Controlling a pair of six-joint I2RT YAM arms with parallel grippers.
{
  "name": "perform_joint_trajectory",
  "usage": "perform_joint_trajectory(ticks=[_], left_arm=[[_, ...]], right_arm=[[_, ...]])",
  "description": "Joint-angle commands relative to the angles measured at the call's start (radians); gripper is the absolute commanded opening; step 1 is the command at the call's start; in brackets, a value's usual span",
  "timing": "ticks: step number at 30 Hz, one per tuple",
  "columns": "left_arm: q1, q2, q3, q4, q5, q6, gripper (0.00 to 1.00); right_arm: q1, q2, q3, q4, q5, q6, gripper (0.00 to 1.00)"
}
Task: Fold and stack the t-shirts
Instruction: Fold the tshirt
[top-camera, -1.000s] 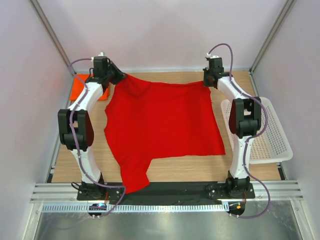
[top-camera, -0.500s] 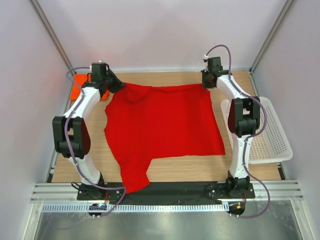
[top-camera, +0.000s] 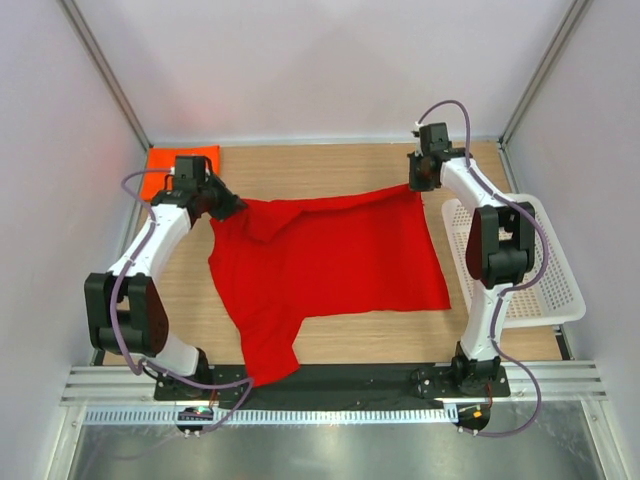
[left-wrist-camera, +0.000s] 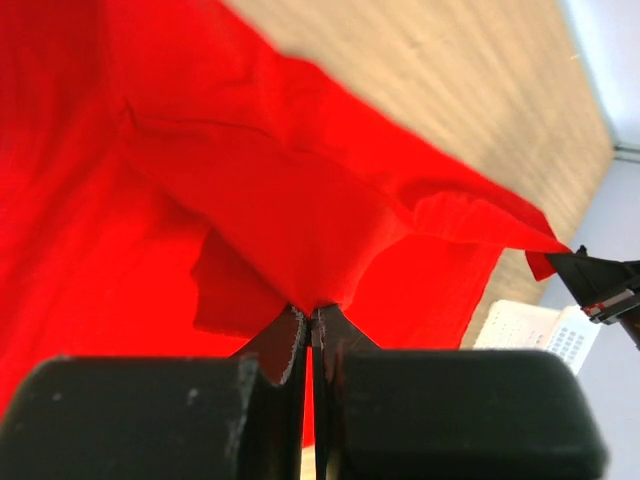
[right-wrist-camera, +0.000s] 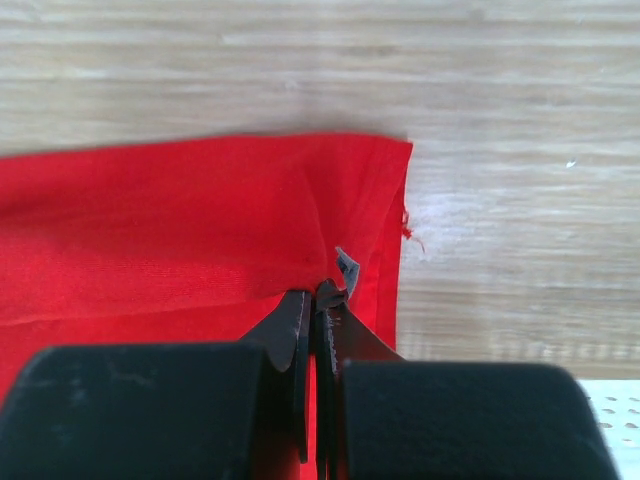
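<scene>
The deeper red t-shirt (top-camera: 330, 260) lies spread on the wooden table, its far edge lifted and folding toward me. My left gripper (top-camera: 228, 207) is shut on its far left corner, seen pinched in the left wrist view (left-wrist-camera: 312, 312). My right gripper (top-camera: 417, 184) is shut on the far right corner, seen pinched in the right wrist view (right-wrist-camera: 322, 295). One sleeve hangs over the front edge of the table. The bright orange t-shirt (top-camera: 172, 166) lies folded at the far left corner of the table.
A white mesh basket (top-camera: 540, 262) stands at the right edge of the table, beside the right arm. Grey walls close in the table on three sides.
Both grippers have moved toward the near side with the far edge of the red t-shirt, folding it over. The orange t-shirt is still partly covered by the left arm.
</scene>
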Motion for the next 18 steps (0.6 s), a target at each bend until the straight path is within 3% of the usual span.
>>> perform_joint_trajectory(ticks=[1,9,12,13,14,15,18], left_arm=[[0.010,-0.021,-0.016,-0.053,0.015,-0.024,0.00],[0.019,-0.050,-0.046,-0.114,-0.011,-0.021,0.00],[0.022,-0.056,-0.056,-0.168,-0.019,-0.015,0.01],[0.022,-0.062,-0.061,-0.182,-0.019,-0.011,0.07],[0.024,-0.065,-0.073,-0.191,-0.013,-0.005,0.22],[0.022,-0.073,-0.079,-0.208,-0.011,0.001,0.25],[0.027,-0.131,-0.116,-0.212,-0.052,0.019,0.47]], right_arm=[[0.003,-0.050,-0.020,-0.020,-0.011,0.011,0.01],[0.003,-0.050,-0.084,-0.045,0.004,0.006,0.01],[0.003,-0.052,-0.101,-0.080,-0.022,0.020,0.13],[0.003,-0.064,-0.112,-0.086,-0.028,0.030,0.22],[0.003,-0.070,-0.135,-0.088,-0.063,0.035,0.26],[0.005,-0.081,-0.141,-0.092,-0.065,0.044,0.28],[0.003,-0.140,-0.169,-0.077,-0.053,0.070,0.40]])
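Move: The left hand holds its corner of the red t-shirt high; the spot on the shirt where that corner goes lies about 6 cm back, 1 cm left and some 15 cm below, with the orange folded shirt roughly 18 cm ahead, 16 cm left and 15 cm below. The right hand's laying spot is about 6 cm back, straight in line and 9 cm below; the white basket stands roughly 20 cm back, 24 cm right and 5 cm below. Both hands, each still pinching its end of the red t-shirt's raised edge, draw back towards the robot and sink together over the shirt's body, each going about 6 cm back and the left some 4 cm, the right about 5 cm down. Their wrists tip the fingers some 10 to 15 degrees further towards the table all the way, and only in the last part, still moving back and down, do the fingers open to about 40 percent and let the edge go. ##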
